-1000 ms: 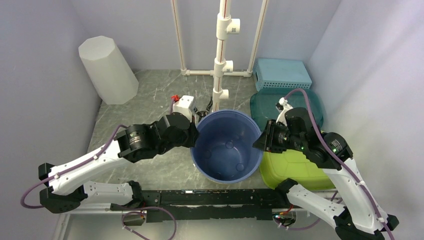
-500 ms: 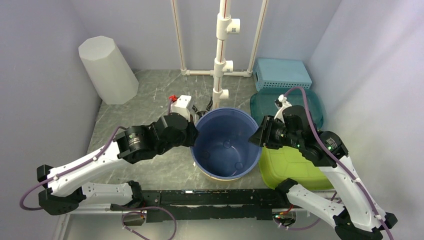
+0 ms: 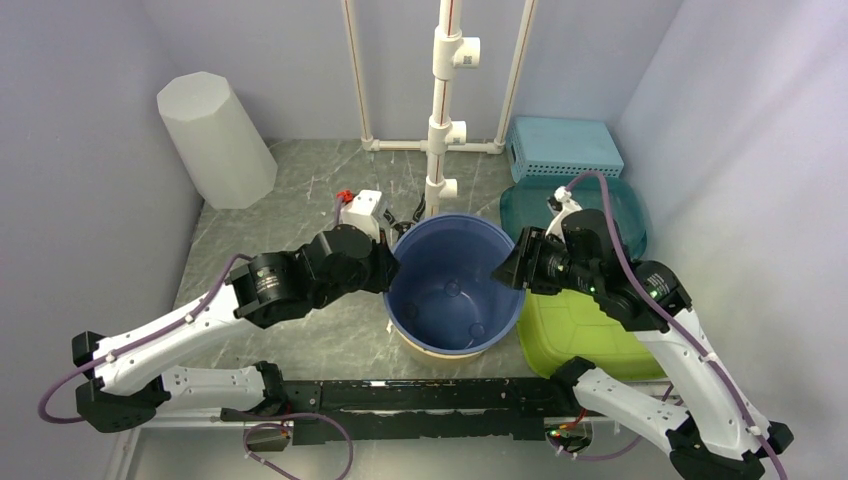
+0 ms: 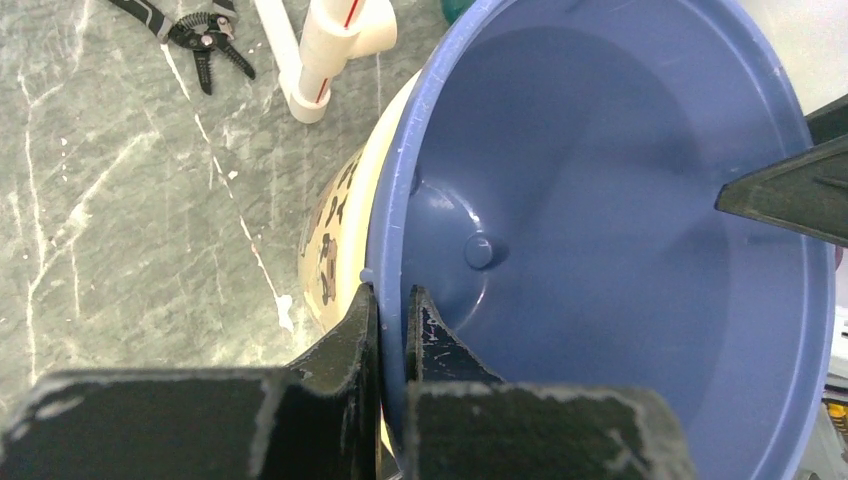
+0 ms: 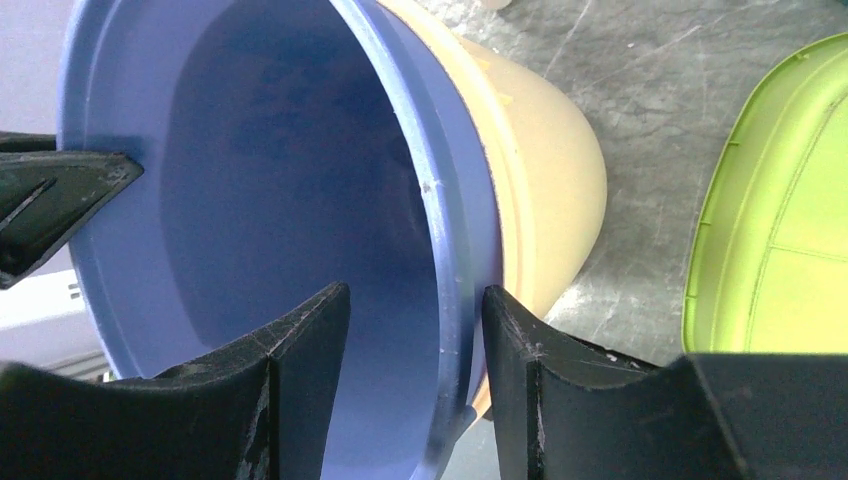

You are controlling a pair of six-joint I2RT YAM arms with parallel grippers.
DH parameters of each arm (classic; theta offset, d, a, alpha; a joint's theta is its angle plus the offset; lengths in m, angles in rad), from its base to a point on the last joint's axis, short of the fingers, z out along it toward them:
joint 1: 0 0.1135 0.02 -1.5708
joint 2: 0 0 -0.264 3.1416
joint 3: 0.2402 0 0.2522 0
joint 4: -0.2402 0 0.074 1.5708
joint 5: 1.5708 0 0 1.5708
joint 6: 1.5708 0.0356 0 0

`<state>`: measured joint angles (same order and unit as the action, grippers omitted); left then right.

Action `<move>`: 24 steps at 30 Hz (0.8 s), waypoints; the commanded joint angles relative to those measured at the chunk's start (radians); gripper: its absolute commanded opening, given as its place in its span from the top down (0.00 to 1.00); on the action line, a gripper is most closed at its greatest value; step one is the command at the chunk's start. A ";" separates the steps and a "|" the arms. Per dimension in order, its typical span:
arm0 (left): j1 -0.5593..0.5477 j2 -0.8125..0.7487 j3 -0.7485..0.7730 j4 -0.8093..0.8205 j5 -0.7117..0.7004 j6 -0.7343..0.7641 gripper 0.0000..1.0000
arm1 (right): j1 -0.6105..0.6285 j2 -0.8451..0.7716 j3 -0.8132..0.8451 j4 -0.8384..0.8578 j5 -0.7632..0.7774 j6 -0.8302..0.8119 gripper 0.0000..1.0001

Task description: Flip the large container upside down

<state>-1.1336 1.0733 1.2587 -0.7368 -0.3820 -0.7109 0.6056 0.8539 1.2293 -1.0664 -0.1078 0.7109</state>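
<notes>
The large container [image 3: 455, 290] is a bucket, blue inside and cream outside, mouth up and tilted so its cream wall shows at the near side. My left gripper [image 3: 392, 268] is shut on its left rim, one finger inside and one outside [image 4: 390, 290]. My right gripper [image 3: 512, 272] stands open astride the right rim [image 5: 415, 295]. The outer finger [image 5: 520, 340] lies close to the rim and a wide gap separates the rim from the inner finger. In the left wrist view the container [image 4: 620, 200] fills the right two-thirds of the frame. The right wrist view shows its blue inside [image 5: 270, 180].
A lime green lid [image 3: 585, 330] lies under the right arm, a teal lid [image 3: 620, 210] and teal basket [image 3: 565, 147] behind it. A white pipe stand [image 3: 445, 100] rises just behind the container. Pliers [image 4: 190, 30] lie near its base. A white octagonal block [image 3: 215, 140] stands far left.
The right gripper's jaws have spread apart and let go of the right rim. The container has shifted slightly away and tilted, its cream wall now showing at the near side.
</notes>
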 commanded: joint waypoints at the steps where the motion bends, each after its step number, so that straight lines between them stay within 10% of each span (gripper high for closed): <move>1: -0.062 0.023 -0.017 0.393 0.373 0.016 0.97 | 0.061 0.097 -0.067 0.177 -0.088 0.049 0.46; 9: -0.062 0.016 -0.012 0.390 0.373 0.025 0.97 | 0.147 0.163 -0.058 0.182 -0.018 0.053 0.48; 14: -0.061 -0.003 -0.009 0.396 0.373 0.030 0.97 | 0.191 0.188 0.004 0.117 0.103 0.054 0.91; 18: -0.062 0.000 0.034 0.328 0.358 0.055 0.97 | 0.194 0.196 0.079 0.058 0.179 0.035 1.00; 24: -0.061 -0.084 0.063 0.109 0.180 0.062 0.48 | 0.159 0.151 0.160 -0.043 0.252 0.006 1.00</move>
<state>-1.1336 1.0595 1.2606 -0.7715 -0.3649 -0.6697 0.7681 1.0016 1.3247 -1.1782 0.2184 0.6987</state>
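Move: The right gripper's open fingers straddle the container's blue rim on its right side; the grip spot is about 2 cm ahead and 2 cm below that hand. The container's middle lies some 12 cm to this hand's left, 3 cm back and 14 cm below; the lime tray about 22 cm right, 3 cm ahead and 26 cm below. From the left gripper, already pinching the rim's left side, the container's middle is roughly 15 cm right, 4 cm back and 15 cm below. Push the right gripper about 2 cm forward and nearly as far down over the rim, rolling it some 15 degrees so its left side dips, and shut the fingers on the blue wall as it drifts slightly right. Keep the left gripper nearly in place on the opposite rim; only once the right has closed, open its fingers about a third of the way. ##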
